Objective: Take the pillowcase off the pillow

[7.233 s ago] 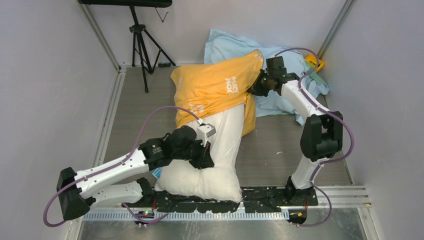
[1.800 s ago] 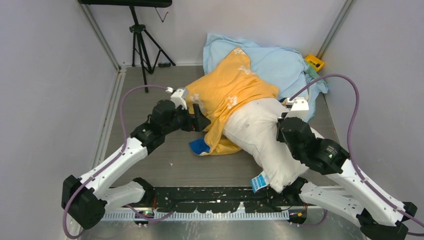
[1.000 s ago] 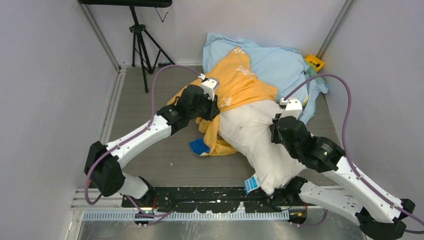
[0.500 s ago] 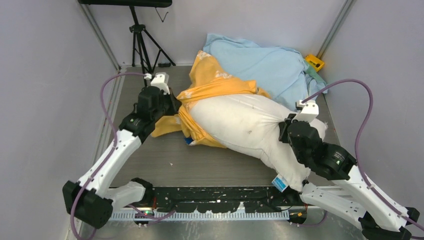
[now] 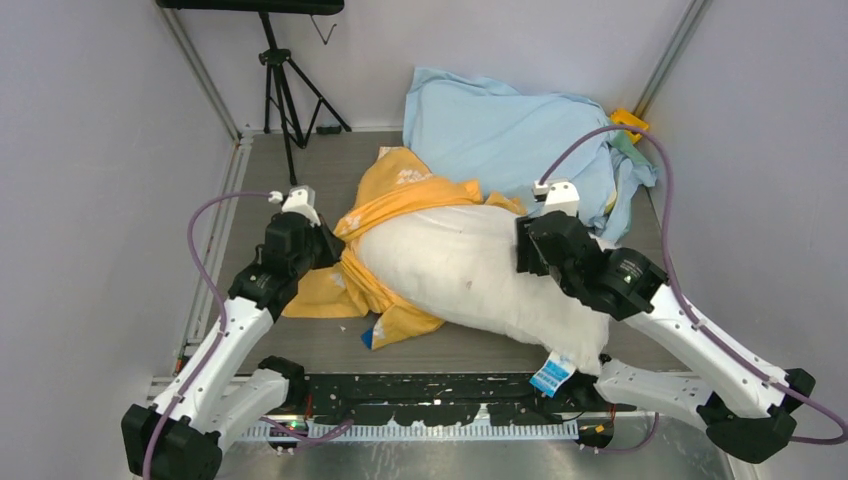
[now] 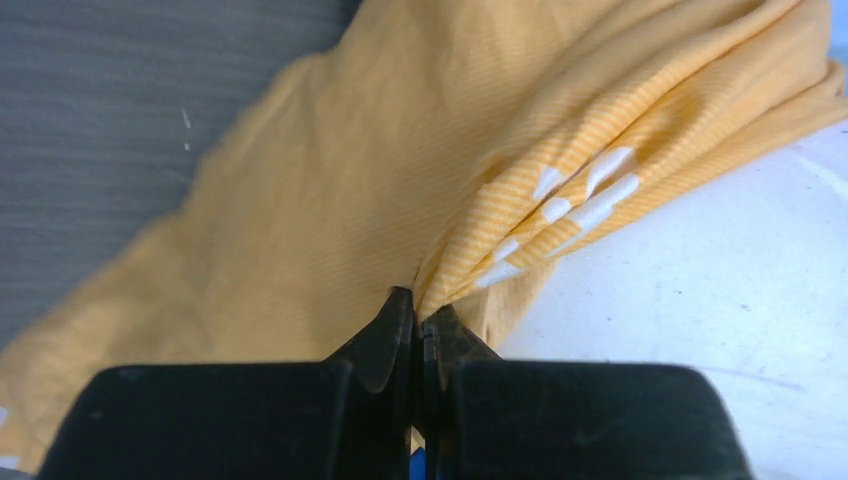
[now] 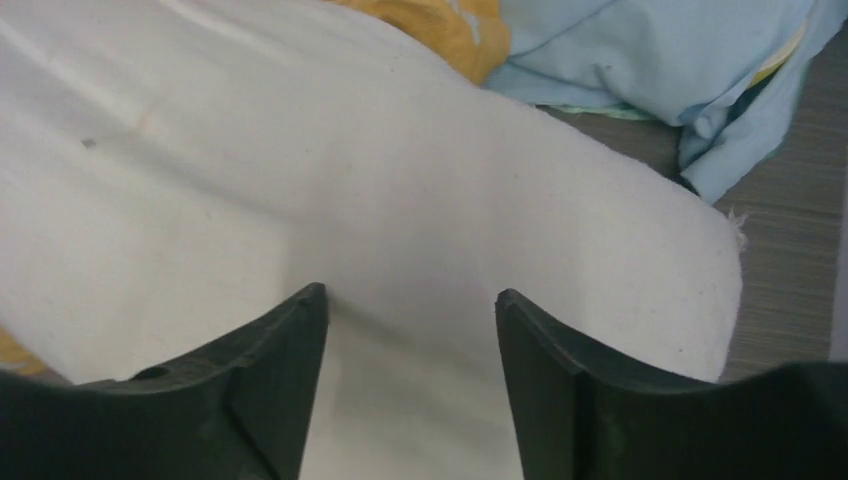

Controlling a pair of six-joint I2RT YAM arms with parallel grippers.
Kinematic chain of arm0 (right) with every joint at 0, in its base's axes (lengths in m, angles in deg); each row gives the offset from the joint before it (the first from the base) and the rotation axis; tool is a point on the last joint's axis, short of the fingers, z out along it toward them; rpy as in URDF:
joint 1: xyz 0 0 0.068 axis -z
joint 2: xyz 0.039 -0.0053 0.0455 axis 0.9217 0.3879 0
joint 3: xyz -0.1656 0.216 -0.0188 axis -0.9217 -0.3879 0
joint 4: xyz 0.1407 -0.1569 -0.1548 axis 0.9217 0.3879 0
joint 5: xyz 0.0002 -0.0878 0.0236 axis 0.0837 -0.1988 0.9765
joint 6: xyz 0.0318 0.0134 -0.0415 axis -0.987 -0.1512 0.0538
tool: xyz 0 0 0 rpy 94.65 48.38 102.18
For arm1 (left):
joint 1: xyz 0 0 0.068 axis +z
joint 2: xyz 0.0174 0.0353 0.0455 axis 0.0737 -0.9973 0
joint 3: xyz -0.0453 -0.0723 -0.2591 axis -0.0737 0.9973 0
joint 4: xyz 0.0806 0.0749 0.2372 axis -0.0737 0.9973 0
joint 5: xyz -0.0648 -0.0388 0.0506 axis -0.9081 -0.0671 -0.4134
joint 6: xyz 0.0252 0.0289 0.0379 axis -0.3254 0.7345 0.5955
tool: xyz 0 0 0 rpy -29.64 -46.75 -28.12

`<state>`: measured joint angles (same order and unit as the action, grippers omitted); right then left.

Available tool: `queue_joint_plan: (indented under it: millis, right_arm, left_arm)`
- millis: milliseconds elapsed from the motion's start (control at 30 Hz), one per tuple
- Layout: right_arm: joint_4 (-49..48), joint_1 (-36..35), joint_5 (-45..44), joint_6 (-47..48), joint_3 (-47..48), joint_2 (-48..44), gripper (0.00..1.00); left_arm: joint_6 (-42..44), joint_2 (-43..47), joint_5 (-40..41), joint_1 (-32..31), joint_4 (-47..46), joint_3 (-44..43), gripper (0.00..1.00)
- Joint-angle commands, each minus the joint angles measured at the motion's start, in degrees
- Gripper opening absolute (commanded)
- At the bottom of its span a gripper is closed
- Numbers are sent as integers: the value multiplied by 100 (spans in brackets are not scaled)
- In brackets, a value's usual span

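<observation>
The orange-yellow pillowcase [image 5: 400,190] is bunched over the left end of the white pillow [image 5: 460,270], which lies across the middle of the table with most of its body bare. My left gripper [image 5: 325,240] is shut on a fold of the pillowcase [image 6: 300,200] at its left side, jaws pinched together [image 6: 420,315]. My right gripper [image 5: 530,250] rests on the pillow's upper right part, its fingers partly apart [image 7: 410,295] with white pillow fabric [image 7: 400,150] between them. The pillow's blue tag [image 5: 550,375] hangs at the near right corner.
A pale light-blue cloth [image 5: 500,120] is heaped at the back right, also in the right wrist view [image 7: 650,50]. A yellow object [image 5: 628,122] sits behind it. A black tripod [image 5: 285,80] stands at the back left. Walls close in on both sides.
My left gripper has pulled the pillowcase leftward and nearer, baring more of the pillow. My right gripper has moved left and away with the pillow, which has turned to lie more level.
</observation>
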<state>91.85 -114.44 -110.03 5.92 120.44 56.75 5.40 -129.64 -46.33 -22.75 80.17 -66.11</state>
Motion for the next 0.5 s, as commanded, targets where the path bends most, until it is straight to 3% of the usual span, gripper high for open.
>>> queue_joint_plan:
  millis: [0, 67, 300, 467]
  right_arm:
    - [-20, 96, 1302, 331, 473, 239, 79]
    - [-111, 101, 1793, 422, 569, 298, 85]
    - [40, 60, 2436, 557, 1495, 1089, 87]
    - [-193, -566, 2042, 452, 1751, 1873, 87]
  left_arm:
    - [-323, 300, -654, 147, -750, 403, 0]
    - [-339, 332, -940, 146, -841, 480, 1]
    - [-379, 270, -1551, 146, -957, 538, 1]
    - [-419, 298, -1486, 145, -1012, 576, 1]
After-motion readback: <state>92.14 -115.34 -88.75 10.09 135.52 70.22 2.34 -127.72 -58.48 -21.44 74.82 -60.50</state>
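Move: From the right hand, just opened at the pillow, the bunched middle of the pillowcase lies about 27 cm left, 3 cm ahead and 10 cm below. The pillow's middle is some 6 cm left, 5 cm back and 8 cm below; the blue cloth's middle is roughly 21 cm ahead, level sideways and 17 cm below. From the left hand, which already pinches the pillowcase, its middle lies about 9 cm right, level ahead and 7 cm below. Leftward, the right hand sweeps about 9 cm over the pillow towards the bunched pillowcase, rising some 3 cm in the later part, turning about 20 degrees counter-clockwise and tipping slightly down while its fingers go on spreading wide. The left hand keeps its pinch on the pillowcase, sinks and draws back slightly, then drifts about 3 cm right, rising a little and rolling its left side down. ##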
